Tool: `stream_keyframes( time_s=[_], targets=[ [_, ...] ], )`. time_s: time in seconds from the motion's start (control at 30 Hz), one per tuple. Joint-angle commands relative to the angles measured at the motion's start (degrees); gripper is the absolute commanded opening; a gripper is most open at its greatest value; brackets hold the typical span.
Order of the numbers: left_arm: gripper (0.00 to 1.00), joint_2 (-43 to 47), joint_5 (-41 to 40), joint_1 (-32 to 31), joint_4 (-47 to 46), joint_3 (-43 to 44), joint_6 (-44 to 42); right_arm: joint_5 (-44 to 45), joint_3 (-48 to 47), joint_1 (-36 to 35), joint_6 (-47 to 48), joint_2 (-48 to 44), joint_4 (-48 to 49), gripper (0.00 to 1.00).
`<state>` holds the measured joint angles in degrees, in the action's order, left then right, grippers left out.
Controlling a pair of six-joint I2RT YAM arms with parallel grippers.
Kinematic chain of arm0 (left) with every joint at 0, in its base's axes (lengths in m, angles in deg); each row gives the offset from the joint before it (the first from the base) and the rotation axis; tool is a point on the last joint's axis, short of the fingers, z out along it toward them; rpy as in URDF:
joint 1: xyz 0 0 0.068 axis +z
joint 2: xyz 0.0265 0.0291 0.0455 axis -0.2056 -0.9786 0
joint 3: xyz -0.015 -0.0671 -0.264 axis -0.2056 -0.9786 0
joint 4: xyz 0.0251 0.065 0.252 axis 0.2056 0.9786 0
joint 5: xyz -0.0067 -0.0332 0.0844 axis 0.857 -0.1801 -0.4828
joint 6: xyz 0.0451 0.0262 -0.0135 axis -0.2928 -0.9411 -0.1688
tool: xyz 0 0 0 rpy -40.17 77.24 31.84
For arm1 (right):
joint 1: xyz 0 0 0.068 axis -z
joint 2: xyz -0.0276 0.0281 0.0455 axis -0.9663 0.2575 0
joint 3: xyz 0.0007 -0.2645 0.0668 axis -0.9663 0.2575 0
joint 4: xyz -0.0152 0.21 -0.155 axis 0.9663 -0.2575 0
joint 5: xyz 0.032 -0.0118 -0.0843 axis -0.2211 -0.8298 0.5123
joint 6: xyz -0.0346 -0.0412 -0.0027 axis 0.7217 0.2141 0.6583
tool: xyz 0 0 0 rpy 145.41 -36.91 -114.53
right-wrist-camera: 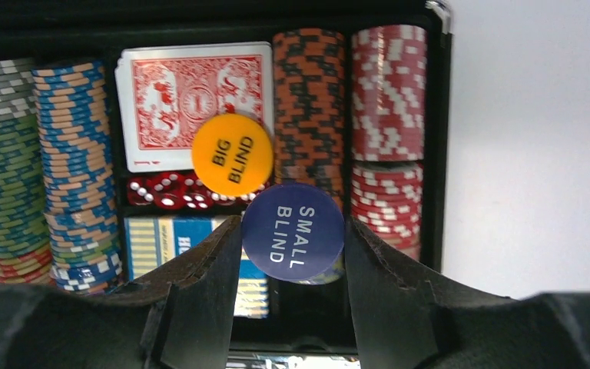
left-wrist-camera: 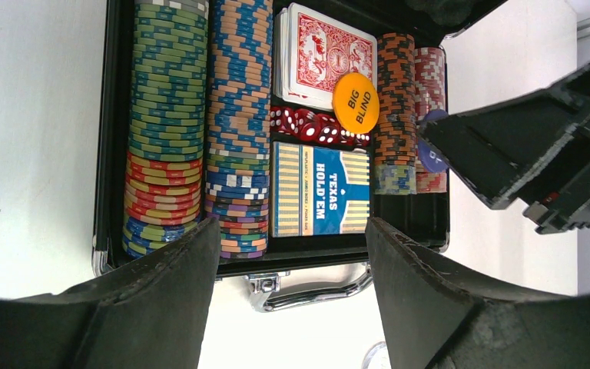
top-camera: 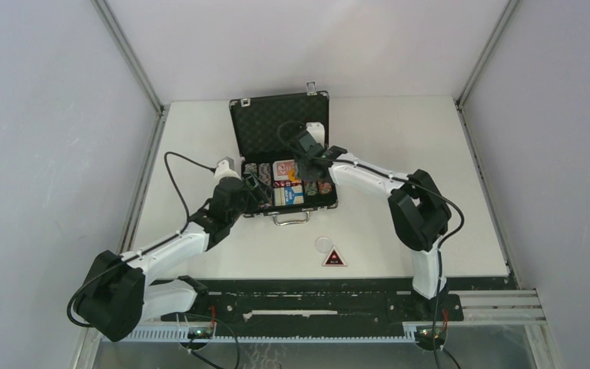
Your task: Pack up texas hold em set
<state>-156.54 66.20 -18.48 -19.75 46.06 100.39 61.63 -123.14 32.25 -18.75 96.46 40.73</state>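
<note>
The black briefcase (top-camera: 265,123) of the texas hold em set lies open at the table's middle, lid up at the back. Its tray holds chip stacks (left-wrist-camera: 165,115), a red deck (right-wrist-camera: 177,92), a blue deck (left-wrist-camera: 323,188), red dice (left-wrist-camera: 307,127) and an orange BIG BLIND token (right-wrist-camera: 232,154). My right gripper (right-wrist-camera: 293,223) hovers over the tray's right half, shut on a blue SMALL BLIND token (right-wrist-camera: 293,238) by its edges. My left gripper (left-wrist-camera: 292,227) stands open and holds nothing, just above the case's left end.
A clear round disc (top-camera: 325,244) and a red triangular marker (top-camera: 334,258) lie on the white table in front of the case. Grey walls close in on the table's left, right and back sides.
</note>
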Motion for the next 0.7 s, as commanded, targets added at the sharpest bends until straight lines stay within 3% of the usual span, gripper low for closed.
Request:
stream_keyframes(
  time_s=[0.0,0.67],
  targets=[
    [0.74,1.08,-0.45,0.37,-0.93,0.37,-0.46,-1.27,-6.23,-1.13,2.44,3.20,0.06,0.57],
    [0.74,1.33,-1.81,0.76,-0.38,0.36,-1.09,-4.86,-24.18,-2.00,4.70,16.24,-2.40,0.59]
  ],
)
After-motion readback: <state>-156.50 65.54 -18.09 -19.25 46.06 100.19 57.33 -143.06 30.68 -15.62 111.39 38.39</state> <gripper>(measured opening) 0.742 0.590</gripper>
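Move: The right hand holds the small blind button. The card deck it is being taken to lies about 8 cm ahead, 7 cm to its left and 6 cm below. The big blind button, on the deck's near right corner, is roughly 5 cm ahead and 4 cm left. The orange chips are about 5 cm straight ahead, and the Texas Hold'em box is 7 cm left and nearly level. From the left hand the deck is some 14 cm ahead and 6 cm right. Still pinching the small blind button between its fingertips, the right hand carries it left and forward over the open case, about 8 cm in all and mostly left, towards the card deck. It slows towards the end, sinks barely a centimetre and turns slightly counter-clockwise, its grip kept. ##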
